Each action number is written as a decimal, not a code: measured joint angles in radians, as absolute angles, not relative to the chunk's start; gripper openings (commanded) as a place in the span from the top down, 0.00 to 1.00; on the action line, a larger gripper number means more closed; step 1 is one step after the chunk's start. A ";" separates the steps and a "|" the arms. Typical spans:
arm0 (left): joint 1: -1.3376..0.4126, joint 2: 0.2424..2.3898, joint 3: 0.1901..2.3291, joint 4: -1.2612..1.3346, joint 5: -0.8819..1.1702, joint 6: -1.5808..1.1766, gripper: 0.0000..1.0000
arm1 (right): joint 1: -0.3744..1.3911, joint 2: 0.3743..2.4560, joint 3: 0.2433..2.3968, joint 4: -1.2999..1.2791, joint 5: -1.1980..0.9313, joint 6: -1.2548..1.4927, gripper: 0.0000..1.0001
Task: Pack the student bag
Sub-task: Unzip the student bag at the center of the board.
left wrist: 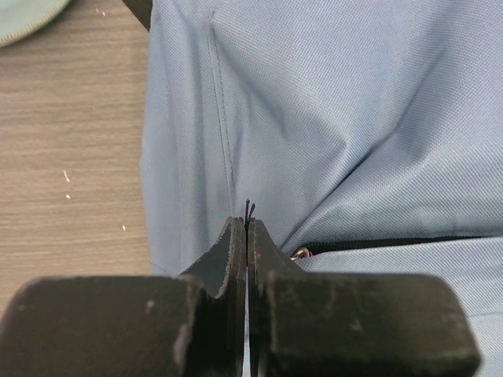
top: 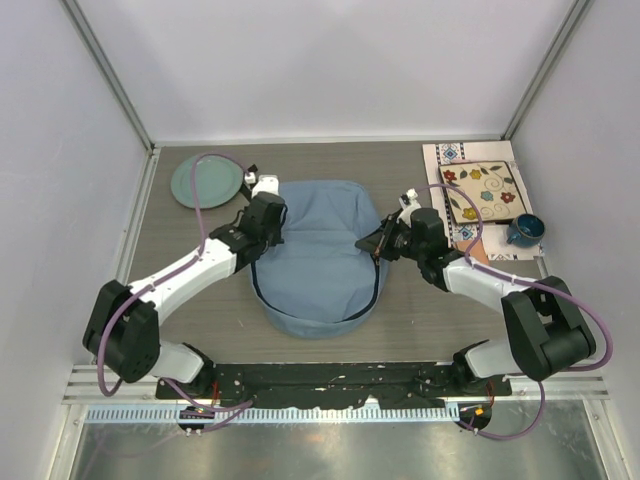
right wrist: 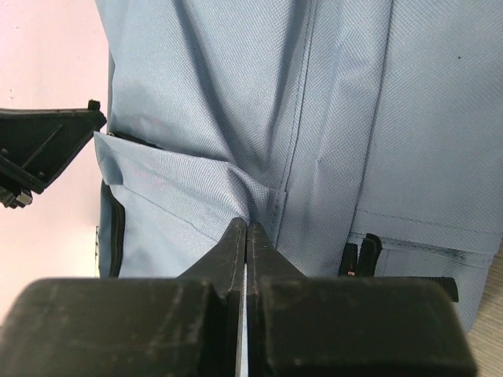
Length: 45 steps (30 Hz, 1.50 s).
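Observation:
The student bag point(top: 320, 265), light-blue fabric, lies flat in the middle of the table. My left gripper point(top: 270, 224) is at its upper left edge. In the left wrist view that gripper point(left wrist: 248, 220) is shut, with a thin dark cord point(left wrist: 249, 207) poking out between the tips. A metal zipper ring point(left wrist: 300, 253) and the dark zipper line point(left wrist: 377, 243) lie just to its right. My right gripper point(top: 379, 243) is at the bag's right edge. Seen from the right wrist, it point(right wrist: 247, 225) is shut on a fold of the bag fabric point(right wrist: 236, 86), and creases run into the tips.
A teal plate point(top: 207, 181) lies at the back left. At the back right a flowered square book point(top: 480, 190) rests on a patterned sheet point(top: 440, 155), with a dark blue mug point(top: 523, 230) in front of it. White walls enclose the table on three sides.

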<state>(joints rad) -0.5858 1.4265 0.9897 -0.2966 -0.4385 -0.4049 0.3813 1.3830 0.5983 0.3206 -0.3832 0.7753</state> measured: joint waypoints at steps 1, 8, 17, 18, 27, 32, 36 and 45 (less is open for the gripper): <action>-0.585 1.411 0.975 -0.294 -0.431 -0.417 1.00 | 0.380 1.383 0.599 0.319 -0.387 0.773 0.99; -0.580 1.343 0.902 -0.292 -0.406 -0.498 0.92 | 0.378 1.383 0.610 0.302 -0.418 0.758 0.75; -0.547 1.343 0.881 -0.383 -0.502 -0.531 0.57 | 0.336 1.364 0.615 0.197 -0.330 0.738 0.46; -0.545 1.343 0.875 -0.389 -0.509 -0.539 0.53 | 0.336 1.350 0.615 0.182 -0.321 0.736 0.45; -0.542 1.282 0.842 -0.445 -0.550 -0.572 0.19 | 0.332 1.153 0.616 0.053 -0.206 0.723 0.25; -0.542 1.166 0.839 -0.500 -0.559 -0.577 0.04 | 0.316 1.047 0.622 -0.079 -0.044 0.705 0.17; -0.542 1.085 0.842 -0.534 -0.572 -0.579 0.00 | 0.295 0.992 0.631 -0.199 0.110 0.702 0.15; -0.541 1.026 0.872 -0.591 -0.571 -0.580 0.00 | 0.260 0.900 0.645 -0.432 0.437 0.755 0.05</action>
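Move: Shut on the tab of the front pocket's zipper pull, the left hand already has it right at the fingertips, at the pocket's left end. The green plate lies about 17 cm ahead and 16 cm left of this hand, some 7 cm lower; the bag's left strap about 12 cm ahead and 5 cm left. The right hand pinches the pocket's right corner; the pull is roughly 19 cm to its left, the main zipper tabs some 4 cm to its right, and the brown notebook about 27 cm right and 3 cm ahead. Drawing back a last 2 cm while still shut on the pull, the left hand then opens wide, sinks slightly and slides left, then rises off the bag, ending about 8 cm left and 7 cm back. The right fingers spread too, letting go of the pocket corner, then lift clear and sweep some 20 cm right off the bag towards the brown notebook, the wrist swinging about 45 degrees clockwise and rolling right side down. ##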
